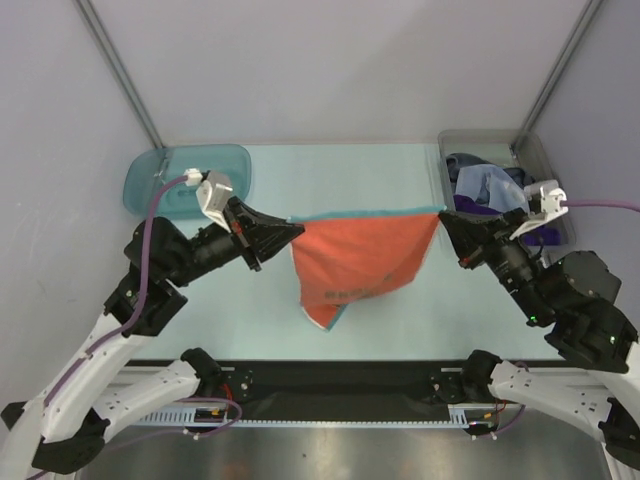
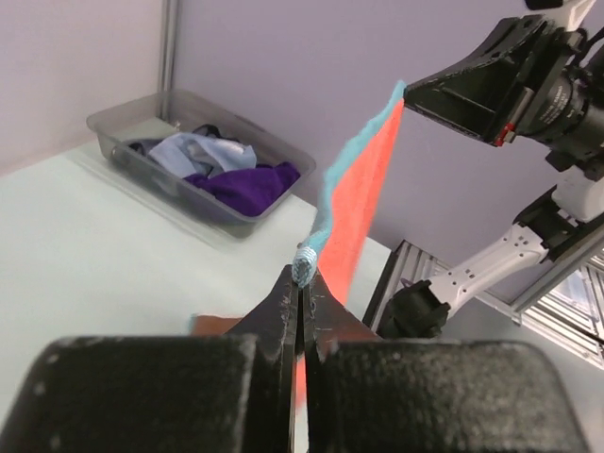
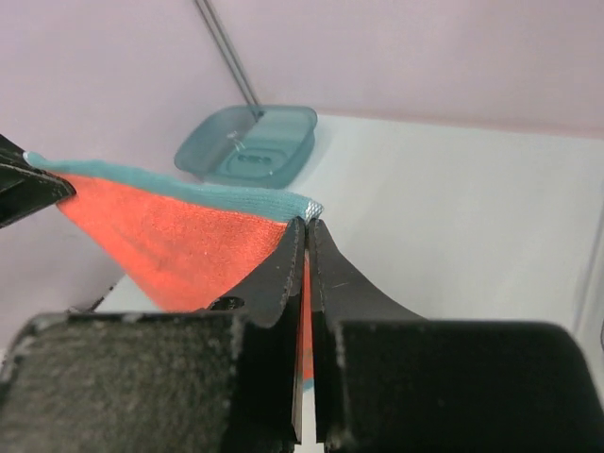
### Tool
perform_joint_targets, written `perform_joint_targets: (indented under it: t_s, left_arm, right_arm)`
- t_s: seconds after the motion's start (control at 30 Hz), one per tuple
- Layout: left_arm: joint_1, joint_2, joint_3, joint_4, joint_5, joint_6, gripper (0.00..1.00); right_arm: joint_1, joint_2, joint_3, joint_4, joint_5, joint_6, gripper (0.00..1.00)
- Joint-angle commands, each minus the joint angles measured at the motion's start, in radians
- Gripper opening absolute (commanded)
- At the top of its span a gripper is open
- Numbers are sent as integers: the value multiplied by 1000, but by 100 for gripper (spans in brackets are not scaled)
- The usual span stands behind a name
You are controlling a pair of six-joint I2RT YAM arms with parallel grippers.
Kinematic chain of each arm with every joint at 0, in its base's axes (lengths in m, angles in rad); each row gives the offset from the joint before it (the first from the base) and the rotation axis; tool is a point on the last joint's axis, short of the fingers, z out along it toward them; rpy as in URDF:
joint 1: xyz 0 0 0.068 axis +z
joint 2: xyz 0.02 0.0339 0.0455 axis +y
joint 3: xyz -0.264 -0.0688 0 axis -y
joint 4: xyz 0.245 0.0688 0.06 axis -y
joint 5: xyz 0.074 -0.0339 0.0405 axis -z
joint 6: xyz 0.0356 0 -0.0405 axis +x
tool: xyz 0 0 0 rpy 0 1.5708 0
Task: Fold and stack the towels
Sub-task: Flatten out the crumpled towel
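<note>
An orange towel (image 1: 355, 260) with a teal hem and brown print hangs stretched in the air between both arms, its lower end drooping toward the table. My left gripper (image 1: 293, 227) is shut on its left top corner, where the hem (image 2: 307, 262) pokes out of the tips. My right gripper (image 1: 443, 217) is shut on the right top corner (image 3: 311, 209). More towels, purple (image 1: 480, 205) and pale blue-white (image 1: 492, 183), lie bunched in the clear grey bin (image 1: 530, 160) at the back right.
A teal plastic tray (image 1: 185, 178) sits at the back left of the pale table (image 1: 340, 170). Metal frame posts rise at both back corners. The black rail with the arm bases runs along the near edge.
</note>
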State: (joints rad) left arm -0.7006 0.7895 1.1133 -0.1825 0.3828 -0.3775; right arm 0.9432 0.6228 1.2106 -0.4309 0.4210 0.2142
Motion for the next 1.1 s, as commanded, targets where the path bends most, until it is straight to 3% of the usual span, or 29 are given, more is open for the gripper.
perform_joint_targets:
  t_s: [0.0,0.2,0.27,0.3,0.33,0.47,0.73,0.87,1.07]
  left_arm:
    - [-23,20,-20,-26,-114,-26,0]
    - [-7,161,100,-112,-301,60,1]
    - [65,251,157,-114,-270,72,0]
    - [97,282,170,-103,-206,69,0]
    - [133,313,190,-63,-167,63,0]
    - [265,482,256,30,-96,54,0]
    - [381,988,587,107,56,87,0]
    - [409,1129,691,133,82,114,0]
    - [429,1179,665,209,116,130,0]
  right_arm:
    - [6,44,15,-31,25,-4,0]
    - [-1,181,44,90,208,-166,0]
    - [-72,280,70,159,214,-202,0]
    - [-117,316,99,182,178,-199,0]
    - [-256,392,112,211,57,-181,0]
    - [-481,593,147,322,-227,-110,0]
    - [-647,909,161,630,-523,-59,0]
    - [-699,1037,204,707,-596,-64,0]
    - [-728,1101,181,768,-689,-99,0]
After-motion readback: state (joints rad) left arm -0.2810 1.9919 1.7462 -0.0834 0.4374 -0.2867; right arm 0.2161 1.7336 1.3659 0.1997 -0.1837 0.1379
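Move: I hold the towel by its two teal-edged corners, its middle hanging about 11 cm right and 20 cm below my left hand, level fore-aft. The clear tabletop it goes to is some 26 cm ahead and 9 cm right of that hand, 43 cm down; from my right hand, 25 ahead and 15 left. The teal bin lies about 40 ahead and 32 left of my left hand, the clear bin 36 ahead and 25 right of my right. I swing both hands forward together some 35 cm out over the clear tabletop, slowly at first, while sinking about 19 cm, most of it in the second half. Fingers stay shut on the corners, keeping the top edge stretched between them as the towel trails behind; both sets of fingertips tip down some 20 degrees, the left ones also swinging forward. ##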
